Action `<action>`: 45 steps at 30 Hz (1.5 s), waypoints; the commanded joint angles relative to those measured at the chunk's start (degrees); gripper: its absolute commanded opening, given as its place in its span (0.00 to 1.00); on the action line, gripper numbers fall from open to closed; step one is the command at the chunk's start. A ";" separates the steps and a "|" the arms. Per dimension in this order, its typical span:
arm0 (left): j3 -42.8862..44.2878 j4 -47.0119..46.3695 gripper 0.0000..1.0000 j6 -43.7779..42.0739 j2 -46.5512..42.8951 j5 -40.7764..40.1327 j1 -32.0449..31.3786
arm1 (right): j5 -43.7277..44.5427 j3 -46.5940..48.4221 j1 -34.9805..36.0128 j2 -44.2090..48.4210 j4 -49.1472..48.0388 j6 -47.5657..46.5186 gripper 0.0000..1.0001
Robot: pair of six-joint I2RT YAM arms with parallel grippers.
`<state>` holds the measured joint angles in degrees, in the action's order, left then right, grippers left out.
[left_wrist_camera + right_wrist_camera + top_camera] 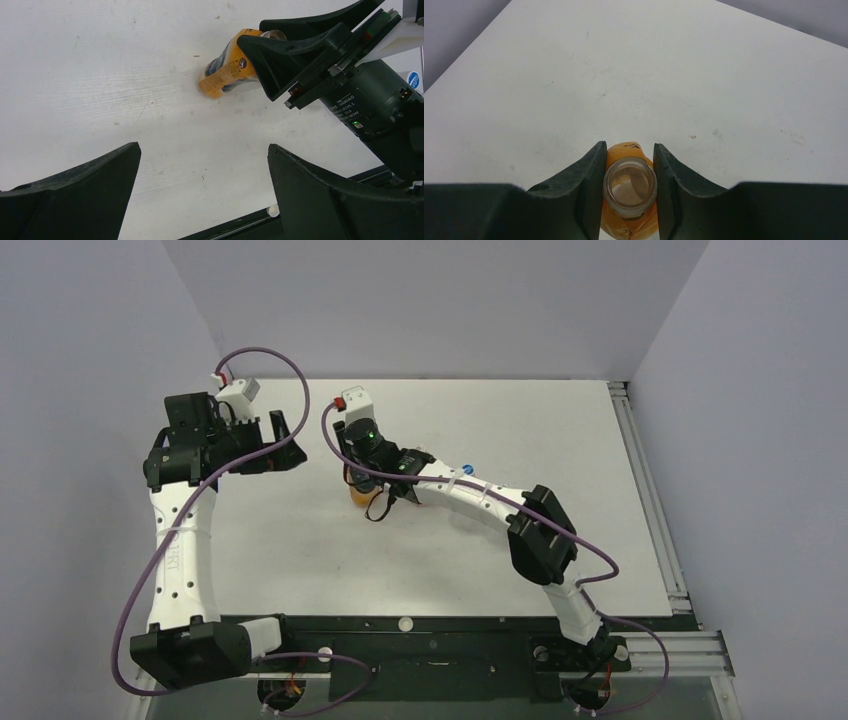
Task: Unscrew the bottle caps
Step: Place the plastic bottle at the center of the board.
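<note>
An orange bottle (357,494) with a dark label stands on the white table near its middle. My right gripper (366,480) reaches it from the side. In the right wrist view that gripper (629,150) is shut on the bottle (624,226), its fingers on either side of the open, capless neck. The left wrist view shows the bottle (225,75) with the right fingers (280,55) at its top. A blue-topped cap (467,468) sits on another bottle beside the right forearm. My left gripper (285,445) hovers left of the bottle and apart from it. It is open and holds nothing (204,165).
A small white cap (405,623) lies at the black front rail (450,625), seen also as the white cap (273,210) by the left gripper's right finger. Grey walls close the back and both sides. A metal rail (640,470) runs along the right edge.
</note>
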<state>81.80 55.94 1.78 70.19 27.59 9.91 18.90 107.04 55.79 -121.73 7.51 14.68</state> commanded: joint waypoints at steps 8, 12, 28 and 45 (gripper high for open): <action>2.37 -3.23 0.96 1.02 -0.14 -0.14 3.03 | 1.06 -1.83 -0.67 0.72 -2.54 1.41 0.01; 2.48 -3.17 0.97 1.03 -0.30 0.09 4.17 | 1.33 -3.11 -0.56 1.54 -2.62 0.62 0.15; 3.34 -2.17 0.97 0.55 -0.63 1.37 5.50 | 4.46 -3.28 1.40 3.54 -1.08 -3.74 0.47; 2.49 -2.15 0.97 0.44 -1.76 2.77 5.51 | 2.81 0.23 1.87 4.73 0.98 -5.43 0.69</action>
<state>82.43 55.44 2.44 69.97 28.77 14.85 22.15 104.14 57.47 -121.27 7.60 10.28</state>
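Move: The right hand already has the plastic bottle between its fingers by the upper part, foot down at the board; its middle is straight below the hand, about 5 cm down. The red-bottomed bottle stands some 13 cm to the hand's right, level in reach, and the blue-capped bottle about 24 cm right and 5 cm nearer, both about 7 cm lower. From the left hand the plastic bottle lies roughly 7 cm ahead, 13 cm right and 13 cm below. Almost still at first, easing forward barely half a centimetre with the plastic bottle gripped, the right hand then opens its fingers from a third to about two thirds and lets go, sinking about 2 cm and drawing back 1.5 cm around the bottle while rolling slightly, left side down. The empty, wide-open left hand shifts about 2.5 cm left, away from the bottle. ##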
